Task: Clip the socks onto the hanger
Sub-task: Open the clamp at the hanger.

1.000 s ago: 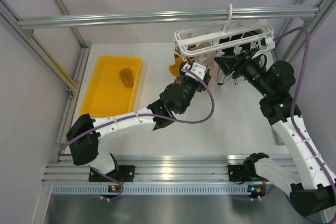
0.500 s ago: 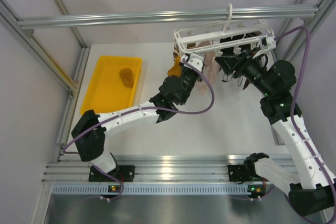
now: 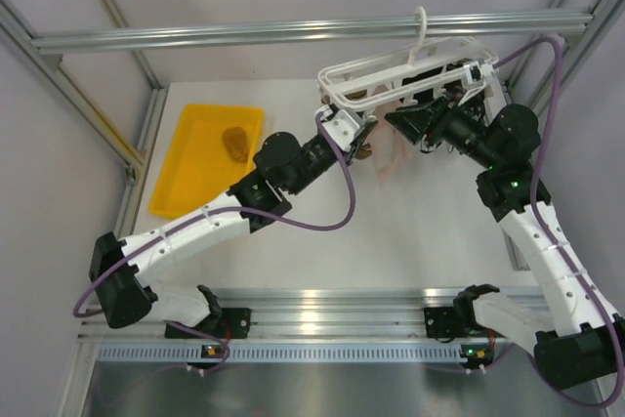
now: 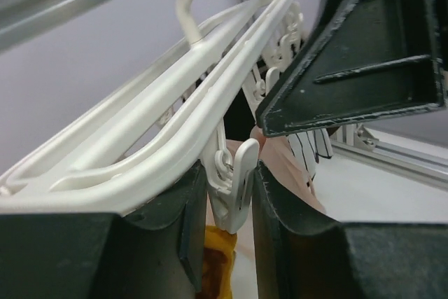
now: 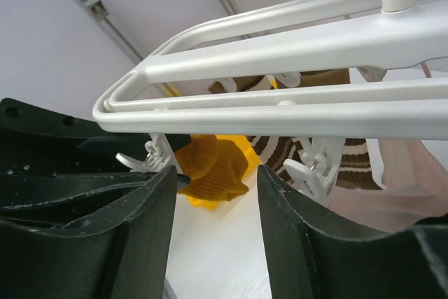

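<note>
The white hanger [image 3: 405,70] hangs by its hook from the aluminium bar. My left gripper [image 3: 354,132] reaches under its left end. In the left wrist view my left gripper [image 4: 229,194] is shut on a white clip [image 4: 236,183] of the hanger [image 4: 161,124]. A mustard sock [image 4: 218,260] hangs just below that clip. A pale pink sock [image 3: 391,151] hangs from the frame. My right gripper [image 3: 402,121] is open under the hanger's middle. In the right wrist view my right gripper [image 5: 215,194] frames the mustard sock [image 5: 210,166], with a brown striped sock [image 5: 343,155] beside it.
A yellow tray [image 3: 186,183] lies at the left with one brown sock [image 3: 234,141] in it. The aluminium bar [image 3: 244,34] runs across the back. Frame posts stand at both sides. The two grippers are close together under the hanger.
My left arm has stretched up and left, bringing its gripper onto a clip at the hanger's left end. The right gripper has barely moved. The hanger has tilted slightly.
</note>
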Controlling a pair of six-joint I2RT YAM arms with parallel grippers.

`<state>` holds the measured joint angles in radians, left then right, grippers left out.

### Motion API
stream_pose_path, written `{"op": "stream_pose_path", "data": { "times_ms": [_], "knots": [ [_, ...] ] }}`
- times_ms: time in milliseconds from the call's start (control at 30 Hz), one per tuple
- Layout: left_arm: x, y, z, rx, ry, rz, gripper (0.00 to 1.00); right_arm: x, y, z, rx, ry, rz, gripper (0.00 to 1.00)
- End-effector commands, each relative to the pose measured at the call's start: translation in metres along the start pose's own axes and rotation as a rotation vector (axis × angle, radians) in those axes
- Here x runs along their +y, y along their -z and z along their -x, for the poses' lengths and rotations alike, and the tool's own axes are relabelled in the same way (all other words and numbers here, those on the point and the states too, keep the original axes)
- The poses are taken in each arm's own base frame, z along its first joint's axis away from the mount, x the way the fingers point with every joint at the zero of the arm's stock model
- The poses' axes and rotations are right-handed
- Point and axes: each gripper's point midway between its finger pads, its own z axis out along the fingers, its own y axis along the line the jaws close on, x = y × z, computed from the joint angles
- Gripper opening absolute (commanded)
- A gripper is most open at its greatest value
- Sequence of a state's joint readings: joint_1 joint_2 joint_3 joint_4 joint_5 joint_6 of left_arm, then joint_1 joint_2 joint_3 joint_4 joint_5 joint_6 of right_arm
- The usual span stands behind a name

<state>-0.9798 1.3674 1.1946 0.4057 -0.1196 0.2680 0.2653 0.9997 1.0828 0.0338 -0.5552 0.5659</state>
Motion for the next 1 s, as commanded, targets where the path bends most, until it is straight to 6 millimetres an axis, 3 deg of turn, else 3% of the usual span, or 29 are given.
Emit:
{"op": "stream_pose_path", "data": {
  "times_ms": [0,400,767,967],
  "knots": [
    [-0.042,0.022,0.004,0.001,-0.072,-0.309,0.0,0.031,-0.001,0.026,-0.064,0.017,0.145,0.5],
    [-0.026,0.021,0.003,0.076,0.161,-0.538,0.0,0.047,-0.001,0.016,-0.029,-0.003,0.272,0.57],
    [-0.036,0.025,0.004,0.101,0.258,-0.638,0.0,0.044,-0.011,0.015,-0.025,-0.034,0.297,0.75],
    [-0.041,0.025,0.002,0.118,0.29,-0.669,0.0,0.052,-0.015,0.016,-0.029,-0.035,0.321,0.77]
  ]
}}
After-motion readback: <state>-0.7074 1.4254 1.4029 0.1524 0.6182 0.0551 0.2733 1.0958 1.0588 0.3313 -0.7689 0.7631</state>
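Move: The left fingers already hold the clip under the hanger's near left corner, so it sits right at that hand point. From the right hand, this clip is the goal: about 6 cm to the left, level in height and neither ahead nor back. Its neighbour, the second clip on the near bar, stands some 6 cm ahead of the right hand and 1 cm to its right; the hanger's middle is about 10 cm ahead, 1 cm right and 4 cm up. Keeping its pinch on the corner clip, the left hand stays almost in place, rising about 1 cm while swinging clockwise nearly 30 degrees to present it. The right hand closes in on that clip from the right, going some 3 cm left and a little up as it turns counter-clockwise and spreads its fingers wide around the clip's line; contact there can't be seen. ##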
